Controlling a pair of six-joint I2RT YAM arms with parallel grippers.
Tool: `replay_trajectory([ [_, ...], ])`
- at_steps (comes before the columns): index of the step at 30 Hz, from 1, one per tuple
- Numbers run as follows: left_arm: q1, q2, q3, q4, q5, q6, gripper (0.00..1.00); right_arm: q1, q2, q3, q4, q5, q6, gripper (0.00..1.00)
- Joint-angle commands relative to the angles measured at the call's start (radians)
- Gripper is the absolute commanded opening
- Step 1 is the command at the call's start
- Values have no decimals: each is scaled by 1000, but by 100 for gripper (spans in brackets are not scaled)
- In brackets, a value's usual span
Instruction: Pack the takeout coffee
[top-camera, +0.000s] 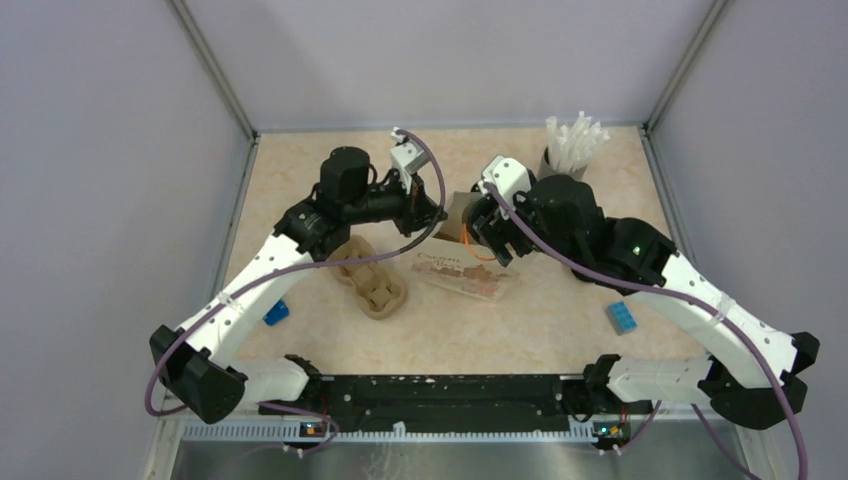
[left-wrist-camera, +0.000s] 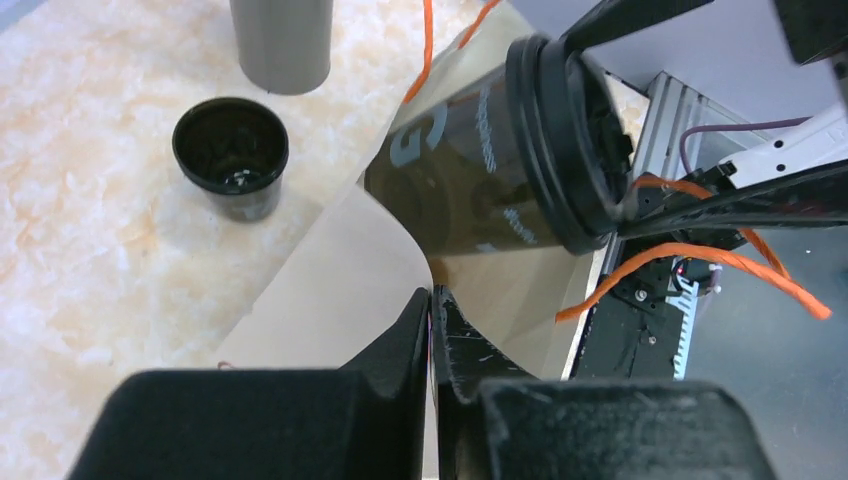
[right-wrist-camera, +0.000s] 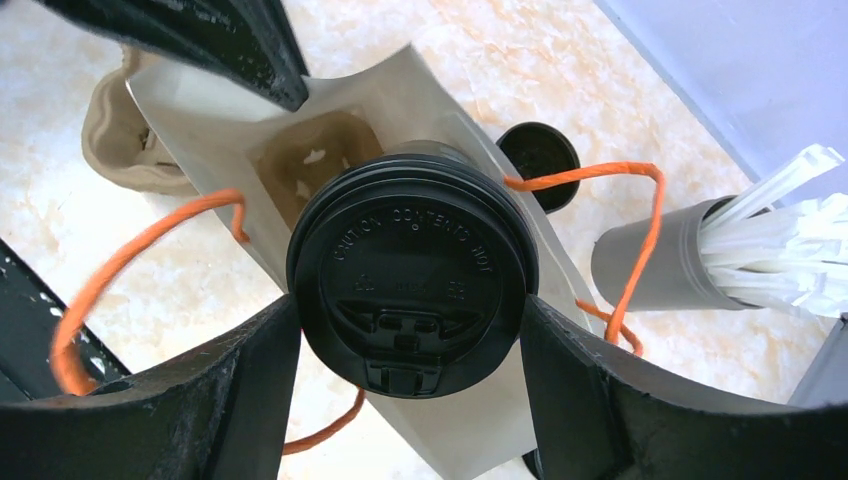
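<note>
The takeout coffee cup (right-wrist-camera: 412, 262), dark with a black lid, hangs tilted over the mouth of the paper bag (right-wrist-camera: 470, 420), with my right gripper (right-wrist-camera: 410, 312) shut on it just under the lid. Inside the bag sits a pulp cup carrier (right-wrist-camera: 315, 160). My left gripper (left-wrist-camera: 432, 300) is shut on the bag's rim (left-wrist-camera: 340, 280) and holds the mouth open beside the cup (left-wrist-camera: 470, 170). From above, both grippers (top-camera: 432, 215) (top-camera: 488, 228) meet over the bag (top-camera: 462, 272) at mid-table. The bag's orange handles (right-wrist-camera: 150, 245) hang loose.
A second pulp carrier (top-camera: 370, 282) lies left of the bag. A small open black cup (left-wrist-camera: 231, 155) and a grey holder (right-wrist-camera: 645, 265) of white straws (top-camera: 575, 140) stand at the back right. Blue blocks lie front left (top-camera: 277, 312) and front right (top-camera: 621, 317).
</note>
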Motion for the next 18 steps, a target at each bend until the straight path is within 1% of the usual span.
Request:
replay_trajectory([
  [1,1,-26,-47,170,78,6,7,10,-45,-45,19,-40,-29,59],
  [4,1,-58,-135,308,103,-46,8,10,-57,-78,20,-41,-48,58],
  [7,0,-83,-209,440,99,-90,10,10,-60,-101,37,-37,-91,58],
  [9,0,-75,-209,448,73,-105,20,11,-58,-106,44,-50,-111,58],
  [11,-1,-63,-187,404,44,-111,28,10,-52,-110,40,-70,-119,58],
  [12,0,-60,-169,376,24,-114,36,10,-50,-112,36,-81,-118,58],
  [13,1,-59,-149,313,-14,-122,43,11,-48,-113,29,-92,-116,58],
  [15,-1,-60,-94,180,-91,-130,51,12,-50,-119,23,-108,-106,57],
  [16,1,-61,-68,89,-124,-130,55,14,-53,-124,24,-114,-98,57],
  [18,0,-67,-24,-24,-139,-131,65,23,-58,-129,24,-120,-92,57],
])
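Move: The left fingers pinch the paper bag's left rim; the bag's middle lies about 6 cm to their right, 2 cm back and 12 cm below. The right hand holds the lidded coffee in the mouth, the bag's middle some 12 cm below and 2 cm left of it. From the right hand, the empty black cup stands about 17 cm ahead, 4 cm right, the straw holder 20 cm ahead, 21 cm right, both roughly 20 cm lower. Right hand lowers the coffee about 3.5 cm in the bag's mouth; left sinks, then opens off the rim. ##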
